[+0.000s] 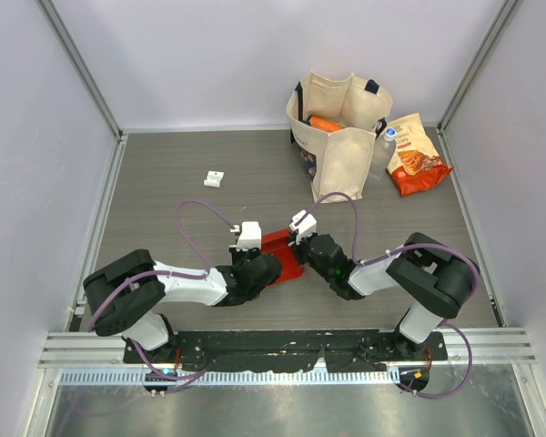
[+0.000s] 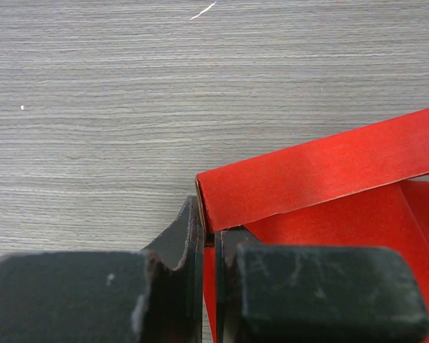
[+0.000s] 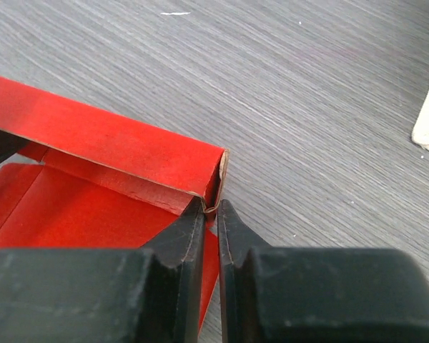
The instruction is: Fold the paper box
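Observation:
The paper box [image 1: 283, 254] is bright red card, lying on the grey table between my two grippers, with one long wall folded up. In the left wrist view that raised wall [image 2: 322, 171] runs off to the right, and my left gripper [image 2: 209, 230] is shut on its near left corner. Seen from the right wrist, the same wall [image 3: 107, 143] ends at a folded corner, and my right gripper [image 3: 211, 207] pinches the card edge there, its jaws almost together. From above, the left gripper [image 1: 262, 266] and the right gripper [image 1: 302, 248] flank the box.
A beige tote bag [image 1: 338, 137] stands at the back with an orange item inside. Beside it lies an orange-red snack bag [image 1: 416, 155]. A small white object [image 1: 215, 179] sits on the table at the back left. Grey walls enclose the table.

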Robot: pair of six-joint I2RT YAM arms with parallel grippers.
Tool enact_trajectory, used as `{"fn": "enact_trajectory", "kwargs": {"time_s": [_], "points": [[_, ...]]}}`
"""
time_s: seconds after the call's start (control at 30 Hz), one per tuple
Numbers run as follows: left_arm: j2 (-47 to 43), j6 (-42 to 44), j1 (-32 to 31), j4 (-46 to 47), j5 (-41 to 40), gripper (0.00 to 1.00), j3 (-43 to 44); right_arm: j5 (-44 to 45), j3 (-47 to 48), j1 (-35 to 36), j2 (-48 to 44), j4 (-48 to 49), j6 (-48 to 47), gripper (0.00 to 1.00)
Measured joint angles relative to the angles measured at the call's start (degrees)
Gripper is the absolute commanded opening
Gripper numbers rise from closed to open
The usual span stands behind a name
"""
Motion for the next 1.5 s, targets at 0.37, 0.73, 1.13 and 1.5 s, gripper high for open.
{"fn": "enact_trajectory", "kwargs": {"time_s": [0.37, 0.73, 1.13, 1.5], "points": [[0.00, 0.11, 0.07, 0.07, 0.00, 0.00, 0.00, 9.51, 1.20, 2.84, 5.53, 6.97, 1.62, 0.00], [-1.60, -1.55, 0.59, 2.08, 0.96, 0.00, -1.90, 41.18, 10.56, 12.90, 14.32, 8.52, 6.14, 0.00], [-1.31, -1.84, 0.22, 1.64, 0.87, 0.00, -1.79, 29.00, 6.23, 11.45, 4.13, -5.03, 11.26, 0.66], [-1.33, -2.16, 0.09, 1.18, 0.98, 0.00, -1.66, 1.25, -6.36, 0.11, -25.77, -24.28, 22.71, 0.74]]}}
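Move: The right fingers are already around the far right corner of the red paper box, so that corner lies right at the hand point. From there the box floor's middle is about 5 cm back, 3 cm left and 4 cm lower, while the carrier bag stands roughly 20 cm ahead and 9 cm right. The left hand already pinches the wall's far left corner; the far right corner is some 10 cm to its right and 3 cm farther out. The right fingers keep their pinch on the far right corner, easing it about 1.5 cm forward and a little left and up while the hand twists clockwise by nearly 30 degrees. They then open wide and let go, and the hand draws back and right, rising, some 8 cm clear of the corner, with the wrist turning partly back. The left hand holds its corner nearly still. ##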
